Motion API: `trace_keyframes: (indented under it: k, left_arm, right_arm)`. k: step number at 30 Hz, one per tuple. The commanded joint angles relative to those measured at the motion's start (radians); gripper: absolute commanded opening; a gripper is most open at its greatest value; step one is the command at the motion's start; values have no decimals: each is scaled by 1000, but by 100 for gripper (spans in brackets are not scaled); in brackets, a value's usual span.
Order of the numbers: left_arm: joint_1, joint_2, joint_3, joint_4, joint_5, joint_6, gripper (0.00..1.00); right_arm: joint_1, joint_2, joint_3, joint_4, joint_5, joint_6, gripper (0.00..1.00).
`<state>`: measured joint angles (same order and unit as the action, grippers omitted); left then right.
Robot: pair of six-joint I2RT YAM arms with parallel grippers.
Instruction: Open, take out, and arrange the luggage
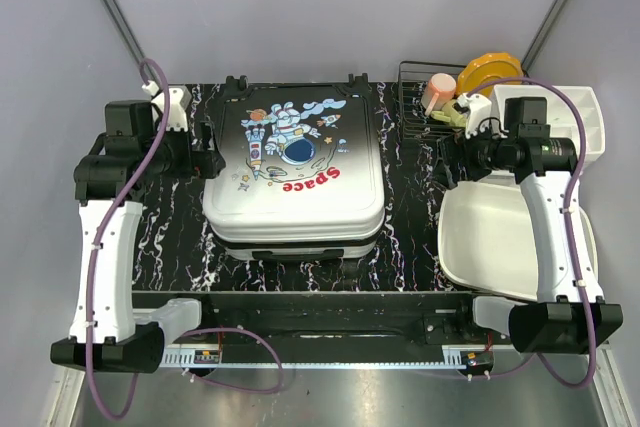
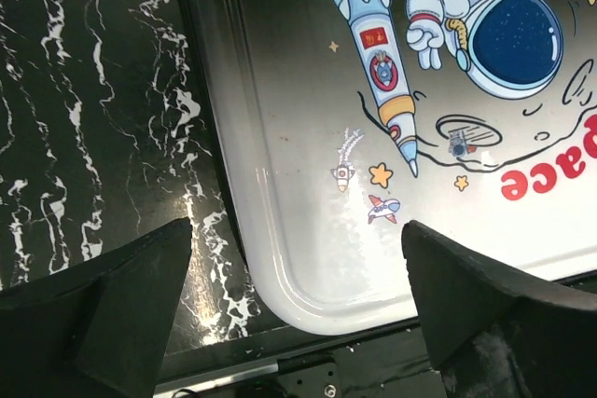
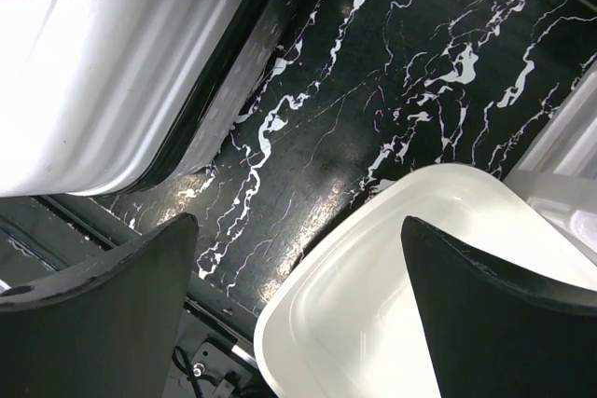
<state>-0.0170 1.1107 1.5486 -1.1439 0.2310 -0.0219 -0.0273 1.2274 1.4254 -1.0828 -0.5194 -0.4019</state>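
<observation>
The luggage (image 1: 295, 172) lies flat and closed in the middle of the black marble table (image 1: 400, 237), astronaut and red "Space" print facing up. My left gripper (image 1: 209, 153) hovers at its left edge. In the left wrist view the left gripper (image 2: 298, 309) stands open above the shell's white near corner (image 2: 317, 258), with nothing between the fingers. My right gripper (image 1: 452, 153) hangs to the right of the luggage. The right wrist view shows this gripper (image 3: 298, 309) open and empty over bare table, the luggage's white side (image 3: 112, 62) at upper left.
A white plastic basin (image 1: 495, 237) sits at the right under the right arm, its corner (image 3: 392, 295) below the right fingers. Behind it a wire rack (image 1: 420, 107) holds orange plates (image 1: 490, 72) and a pink cup (image 1: 438, 92). A white drawer organiser (image 1: 590, 117) stands at far right.
</observation>
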Motion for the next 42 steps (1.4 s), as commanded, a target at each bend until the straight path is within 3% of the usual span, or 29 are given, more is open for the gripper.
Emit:
trace_keyframes:
  k: [1,8,11,15,21,26,30,36,42]
  left_arm:
    - [15,21,-5,12,80,-26,99]
    - [276,162,50,-33,478,-15,99]
    - [337,222,85,-43,554,11,99]
    - [347,287,125,-4,583,8,99]
    - [365,379,194,23,610,-4,99]
    - [434,322,108,26,652,2,99]
    - [564,282,13,-4,734,5,99]
    - [583,320,27,122,685,-19,99]
    - [537,550,203,276,627,-66,99]
  right_arm:
    - [21,6,-52,52,-11,-40,100]
    - [234,33,-218,171,87,-202,100]
    - [300,50,-276,224,84,-289,100]
    - [365,81,-333,280,38,-380,100]
    - [590,122,-372,425,85,-373,100]
    - [733,204,-281,533,99,-251,100]
    - [845,259,-203,583,88,-192,100]
    - [874,186,-227,581,93,-189,100]
    - [874,-7,-425,570,188,-258,100]
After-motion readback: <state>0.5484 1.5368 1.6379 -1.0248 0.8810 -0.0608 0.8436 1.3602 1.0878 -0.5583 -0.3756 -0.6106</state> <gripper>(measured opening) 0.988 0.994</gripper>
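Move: The suitcase, lying flat, has its middle some 32 cm to the right hand's left, about 8 cm farther out and 15 cm lower. From the right hand, the white tray lies roughly 14 cm right, 8 cm nearer and 24 cm below; the dish rack is about 20 cm ahead at the same side position and 20 cm below. From the left hand, the suitcase's middle is about 17 cm right, 10 cm ahead and 20 cm below. The suitcase is pushed leftward on its right side near the front corner by the open right hand, which first sinks about 12 cm while going left, then sweeps on left to some 24 cm in all, drifting back and turning about 50 degrees counter-clockwise before easing off slightly. The open left hand goes forward, then left and slightly back, then forward again, rolling its left side down about 30 degrees, to beside the suitcase's left edge. ##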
